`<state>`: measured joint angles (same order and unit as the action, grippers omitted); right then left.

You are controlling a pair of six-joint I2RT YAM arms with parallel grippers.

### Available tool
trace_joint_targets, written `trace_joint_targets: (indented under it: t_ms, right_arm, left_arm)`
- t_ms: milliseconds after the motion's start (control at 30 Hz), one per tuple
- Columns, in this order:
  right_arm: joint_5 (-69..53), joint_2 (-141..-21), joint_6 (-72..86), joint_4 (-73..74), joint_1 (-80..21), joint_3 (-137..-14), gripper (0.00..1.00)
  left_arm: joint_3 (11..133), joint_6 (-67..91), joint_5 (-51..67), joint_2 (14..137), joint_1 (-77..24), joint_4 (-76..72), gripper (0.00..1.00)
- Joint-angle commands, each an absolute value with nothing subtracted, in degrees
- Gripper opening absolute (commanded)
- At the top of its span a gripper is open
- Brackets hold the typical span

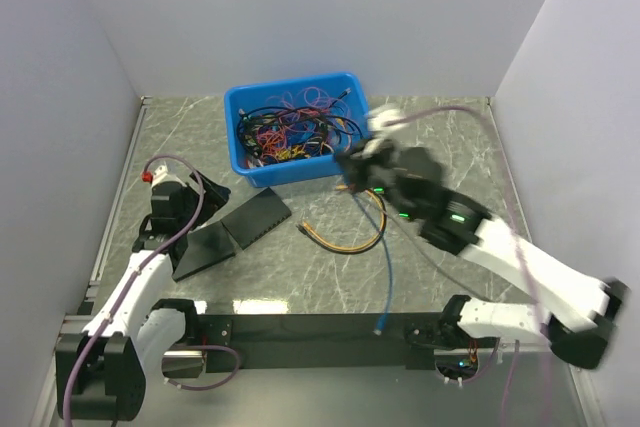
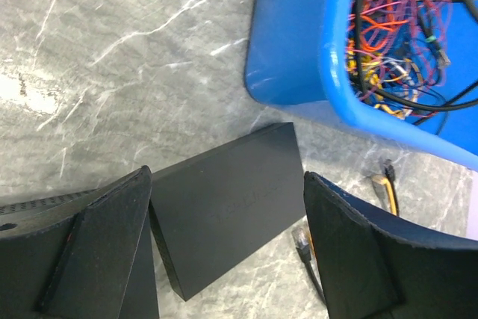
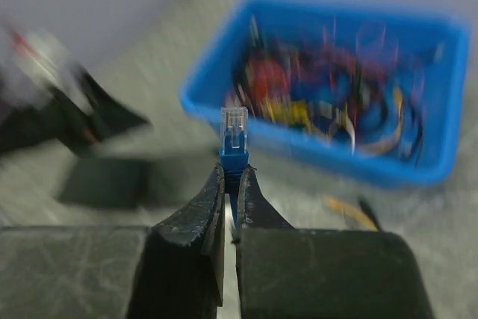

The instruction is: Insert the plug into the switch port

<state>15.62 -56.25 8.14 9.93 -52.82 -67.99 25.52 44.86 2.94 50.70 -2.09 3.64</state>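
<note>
The switch is a flat black box on the marble table, left of centre; its ports do not show. My left gripper hangs just over its left end, and in the left wrist view its open gripper straddles the switch without touching it. My right gripper is raised near the bin's front right corner and looks motion-blurred. It is shut on the blue boot of a clear plug that points up and away. The blue cable hangs down toward the near rail. The switch shows as a dark blur.
A blue bin full of tangled cables stands at the back centre. An orange cable loop lies in front of it, and its black-booted plug rests beside the switch. A second dark flat slab lies at the switch's near left.
</note>
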Motion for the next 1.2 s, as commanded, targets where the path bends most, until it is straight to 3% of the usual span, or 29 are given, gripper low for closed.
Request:
trace_joint_targets:
  t_ms: [0, 567, 1167]
  right_arm:
    - [16.4, -63.9, 9.8, 14.6, -52.6, -65.7, 0.0]
    - [2.1, -88.3, 17.3, -0.2, -59.4, -55.2, 0.0]
    - [-1.8, -103.1, 19.9, -0.9, -61.7, -64.0, 0.0]
  left_arm:
    - [27.1, 45.7, 1.8, 53.0, -2.4, 0.4, 0.89]
    - [26.5, 49.0, 0.9, 66.6, -2.4, -11.2, 0.87]
    - [26.0, 50.1, 1.6, 76.9, -6.8, -17.9, 0.86]
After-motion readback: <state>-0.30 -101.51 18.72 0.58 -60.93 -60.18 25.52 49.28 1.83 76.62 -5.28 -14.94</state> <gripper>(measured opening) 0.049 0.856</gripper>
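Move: The near switch, the right-hand one of the two flat black boxes, lies about 20 cm to the left of the right hand, 2 cm ahead and nearly 40 cm below. The yellow-black cable loop is almost straight under this hand, some 40 cm down. The other switch is 11 cm left of the near switch and 8 cm nearer the robot; the blue bin lies 18 cm ahead of the right hand and 9 cm left. From the left hand the near switch is about 9 cm right, 4 cm back and 11 cm below. Down fast, roughly 35 cm, and about 15 cm left, drifting slightly back after the start, the right hand brings the blue plug it still pinches towards the port edge of the near switch; its fingers tip down by about 45 degrees and swing some 20 degrees counter-clockwise. Meanwhile the left hand, still open, sinks 7 cm and goes 4 cm forward beside the near switch, tipping slightly down. ##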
